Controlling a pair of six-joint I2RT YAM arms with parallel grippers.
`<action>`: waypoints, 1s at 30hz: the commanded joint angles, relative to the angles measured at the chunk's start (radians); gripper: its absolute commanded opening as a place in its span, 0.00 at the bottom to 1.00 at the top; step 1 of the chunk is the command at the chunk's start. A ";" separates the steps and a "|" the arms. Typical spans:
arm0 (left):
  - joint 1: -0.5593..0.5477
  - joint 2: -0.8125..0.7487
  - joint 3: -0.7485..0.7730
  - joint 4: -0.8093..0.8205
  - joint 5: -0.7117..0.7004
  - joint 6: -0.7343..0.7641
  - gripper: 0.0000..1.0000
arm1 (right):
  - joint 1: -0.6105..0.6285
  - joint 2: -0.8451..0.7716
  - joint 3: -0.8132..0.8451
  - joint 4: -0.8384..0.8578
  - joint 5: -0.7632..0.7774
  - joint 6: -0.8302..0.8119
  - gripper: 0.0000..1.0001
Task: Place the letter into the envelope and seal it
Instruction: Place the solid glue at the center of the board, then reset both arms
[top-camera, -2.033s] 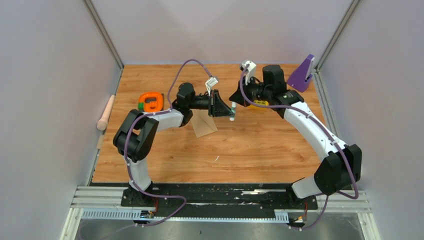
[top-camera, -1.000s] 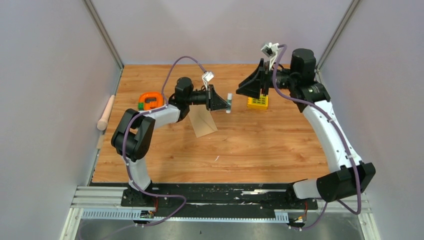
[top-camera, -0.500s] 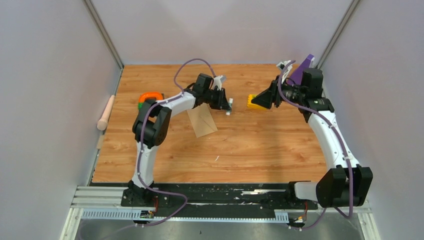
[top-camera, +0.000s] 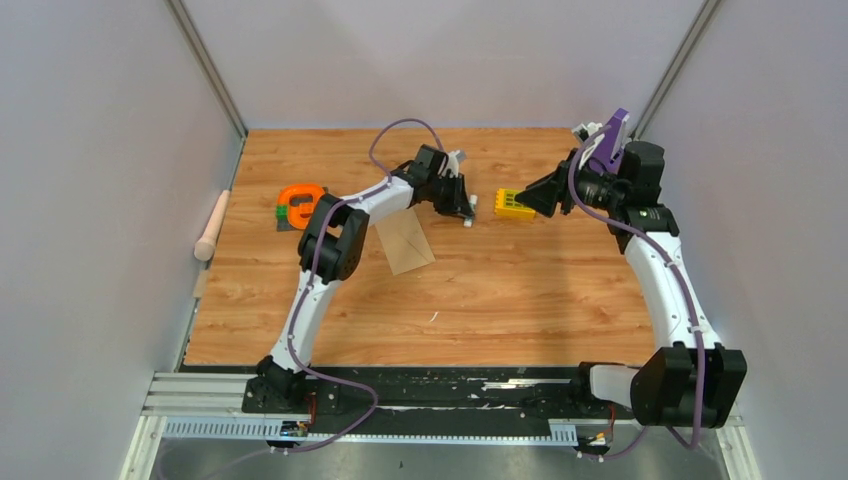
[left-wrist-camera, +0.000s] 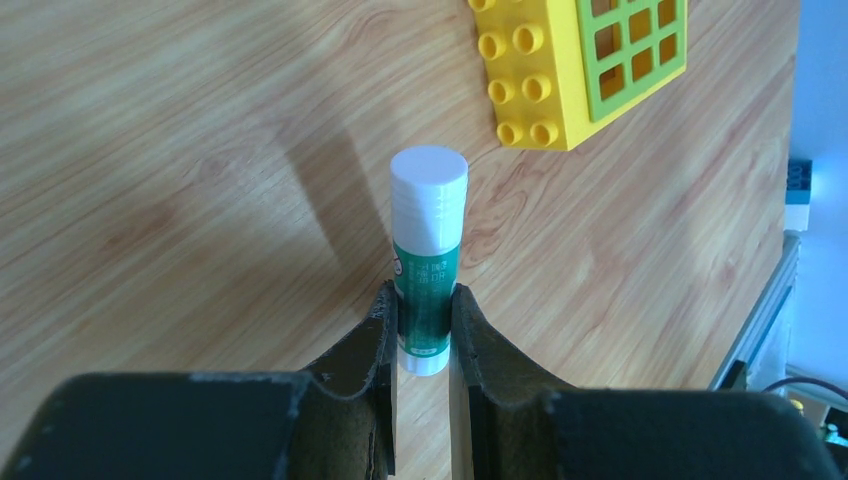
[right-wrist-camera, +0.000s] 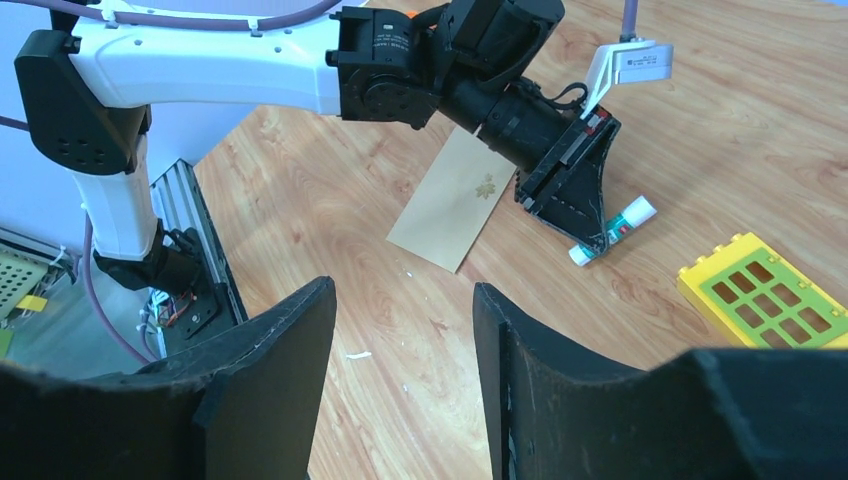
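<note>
The tan-brown envelope (top-camera: 403, 240) lies flat on the wooden table, flap side down; the right wrist view shows it as a brown rectangle (right-wrist-camera: 455, 205) with a small gold mark. The letter is out of view. My left gripper (top-camera: 465, 208) reaches past the envelope's far right corner and is shut on a green-and-white glue stick (left-wrist-camera: 428, 250), white cap pointing away, held low over the table (right-wrist-camera: 612, 230). My right gripper (right-wrist-camera: 403, 285) hangs open and empty at the far right (top-camera: 530, 203), facing the left arm.
A yellow brick with a green grid (top-camera: 515, 204) sits just right of the glue stick (left-wrist-camera: 580, 60). An orange ring-shaped object (top-camera: 300, 203) lies at the left, a purple stand (top-camera: 608, 145) at the back right, and a wooden roller (top-camera: 211, 225) by the left wall.
The left arm has stretched right and down, carrying the glue stick toward the yellow brick. The right arm has drawn back to the right, and its jaws have spread wider.
</note>
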 joint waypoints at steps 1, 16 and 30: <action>-0.012 0.039 0.049 -0.052 -0.049 -0.012 0.26 | -0.010 -0.028 -0.007 0.058 -0.026 0.012 0.54; -0.009 -0.158 0.067 -0.134 -0.060 0.087 1.00 | -0.075 -0.065 -0.026 0.073 0.003 0.009 0.70; 0.143 -1.073 -0.435 -0.304 -0.392 0.760 1.00 | -0.145 -0.302 -0.053 -0.159 0.400 -0.112 1.00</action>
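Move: The left fingers still hold the glue stick by its middle, its centre about 1 cm ahead, with the table spot for it roughly 2 cm straight below. From this hand the yellow block stands some 11 cm to the right and 2 cm farther out; the envelope lies about 15 cm to the left and 6 cm back. From the right hand, empty and high, the glue stick is about 12 cm ahead, 10 cm left and 25 cm down. Open the left gripper wide to let go of the glue stick by the table, easing about 1 cm forward and right and 2 cm up; then lift it away fast, roughly 25 cm up while swinging some 17 cm left, tilting about 45 degrees so the fingers swing forward and up. Meanwhile open the right gripper fully, draw it some 7 cm right, away from the glue stick, and turn it about 20 degrees clockwise. ##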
